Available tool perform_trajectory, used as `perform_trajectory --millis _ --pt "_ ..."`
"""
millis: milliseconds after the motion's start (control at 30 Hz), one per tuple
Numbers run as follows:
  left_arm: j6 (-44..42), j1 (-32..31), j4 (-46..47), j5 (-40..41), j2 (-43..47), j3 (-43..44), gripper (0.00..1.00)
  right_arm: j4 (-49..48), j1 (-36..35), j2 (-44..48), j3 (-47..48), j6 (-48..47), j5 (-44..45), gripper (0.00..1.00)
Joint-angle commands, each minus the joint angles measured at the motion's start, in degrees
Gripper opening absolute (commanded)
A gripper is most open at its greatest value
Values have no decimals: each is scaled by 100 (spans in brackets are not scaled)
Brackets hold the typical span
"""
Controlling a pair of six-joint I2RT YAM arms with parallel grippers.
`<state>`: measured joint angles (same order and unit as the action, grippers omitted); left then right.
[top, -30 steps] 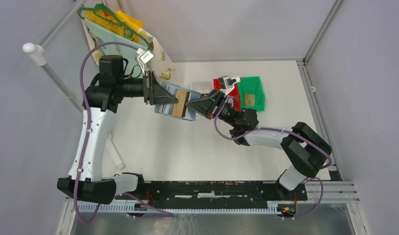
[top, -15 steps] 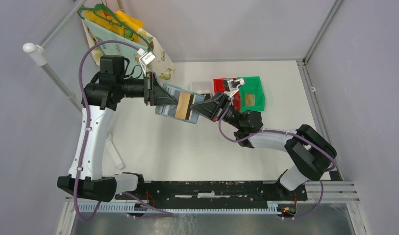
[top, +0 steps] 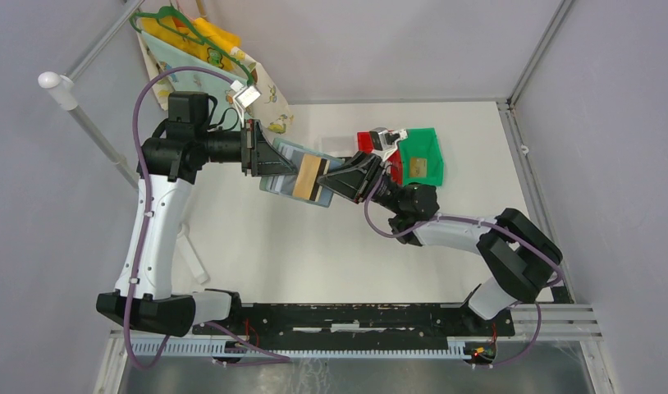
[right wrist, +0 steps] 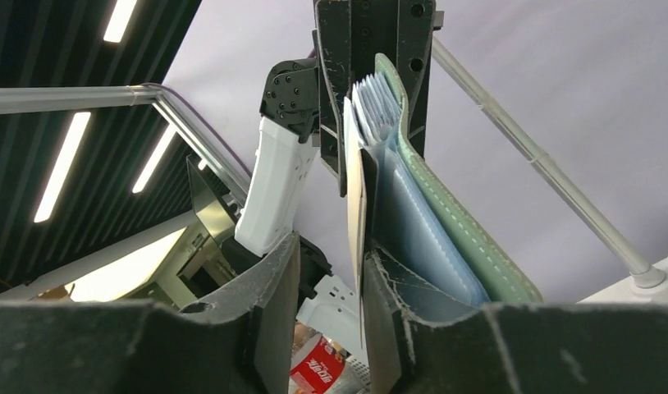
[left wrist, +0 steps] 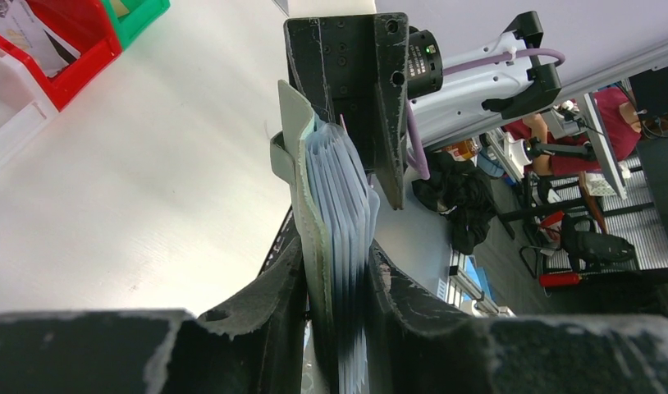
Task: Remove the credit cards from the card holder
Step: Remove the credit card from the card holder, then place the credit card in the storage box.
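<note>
The grey-blue card holder (top: 280,187) hangs in the air over the table's back middle, and my left gripper (top: 283,167) is shut on its left end. In the left wrist view the fanned clear pockets (left wrist: 340,185) stand clamped between the jaws of the left gripper (left wrist: 335,254). A tan credit card (top: 312,179) with a dark stripe lies across the middle of the holder's face. My right gripper (top: 329,180) sits over that card. In the right wrist view the jaws of the right gripper (right wrist: 331,246) stand open, with the card's thin edge (right wrist: 355,197) against the right finger and the holder (right wrist: 433,222) beyond it.
A green bin (top: 433,139) holding a tan card (top: 419,169) stands right of the grippers, with a red bin (top: 365,139) beside it. A patterned bag on a green hanger (top: 201,51) hangs at the back left by a white pole (top: 58,89).
The right gripper opened its jaws and is now closing them again. The left gripper kept hold of the holder.
</note>
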<state>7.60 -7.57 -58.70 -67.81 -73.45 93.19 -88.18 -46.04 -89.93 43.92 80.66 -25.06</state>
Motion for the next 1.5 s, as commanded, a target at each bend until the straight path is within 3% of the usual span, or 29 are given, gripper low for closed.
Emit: perform_trajectory --millis 0,133,233,367,533,700,767,833,900,1033,1233,1467 --pt "-113 19 139 -260 34 318 2 -592 -88 -154 311 204 -88 36" --pt "-99 17 142 -283 11 352 2 -591 -88 -154 335 215 -105 30" --pt "-92 18 141 -306 15 369 2 -569 6 -69 198 218 -82 12" --pt "-89 23 148 -333 20 380 2 -548 263 155 -140 217 -136 2" --pt "-132 26 148 -337 37 397 2 -189 759 590 -573 69 -410 0" --pt "-375 26 -13 -226 31 373 2 1536 1620 1306 -624 -554 -1297 0" --pt "-633 28 -185 -131 16 382 2 2936 2205 1625 -455 -1320 -1695 0" --pt "-855 26 -340 29 -2 380 2 5139 2824 1902 -94 -2508 -1808 0" --pt "-1104 28 -448 247 12 364 2 7194 3284 2012 496 -3992 -1381 0" --pt "-1452 27 -592 555 53 269 2 9549 3624 1751 1447 -5951 171 0" --pt "-1480 25 -599 516 76 288 2 10319 3842 1067 2157 -6727 1633 0" --pt "-1428 25 -599 467 76 408 2 10489 3866 -126 2849 -6972 2225 0"
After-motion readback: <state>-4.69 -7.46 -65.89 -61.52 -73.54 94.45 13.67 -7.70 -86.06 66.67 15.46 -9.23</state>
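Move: The gold card sticks up out of the card holder and already stands between the right hand's open fingers, its middle about 2 cm to the left, 1 cm above and level fore and aft. The holder's middle is roughly 5 cm left and 1 cm ahead. The green bin lies some 30 cm ahead, 27 cm right and 35 cm below; the red bin, as low, is 29 cm ahead and 15 cm right. From the left hand, the card is 3 cm right and 1 cm back. Rightwards, forward and down to the green bin, slowly at first and then in a fast sweep, the right hand goes some 25 cm each in right and forward and 20 cm lower, having first pinched the gold card shut between its fingers. The wrist swings over 90 degrees, from pointing left and up to pointing forward and down. The left hand keeps its grip on the holder, sinking about 2 cm. ##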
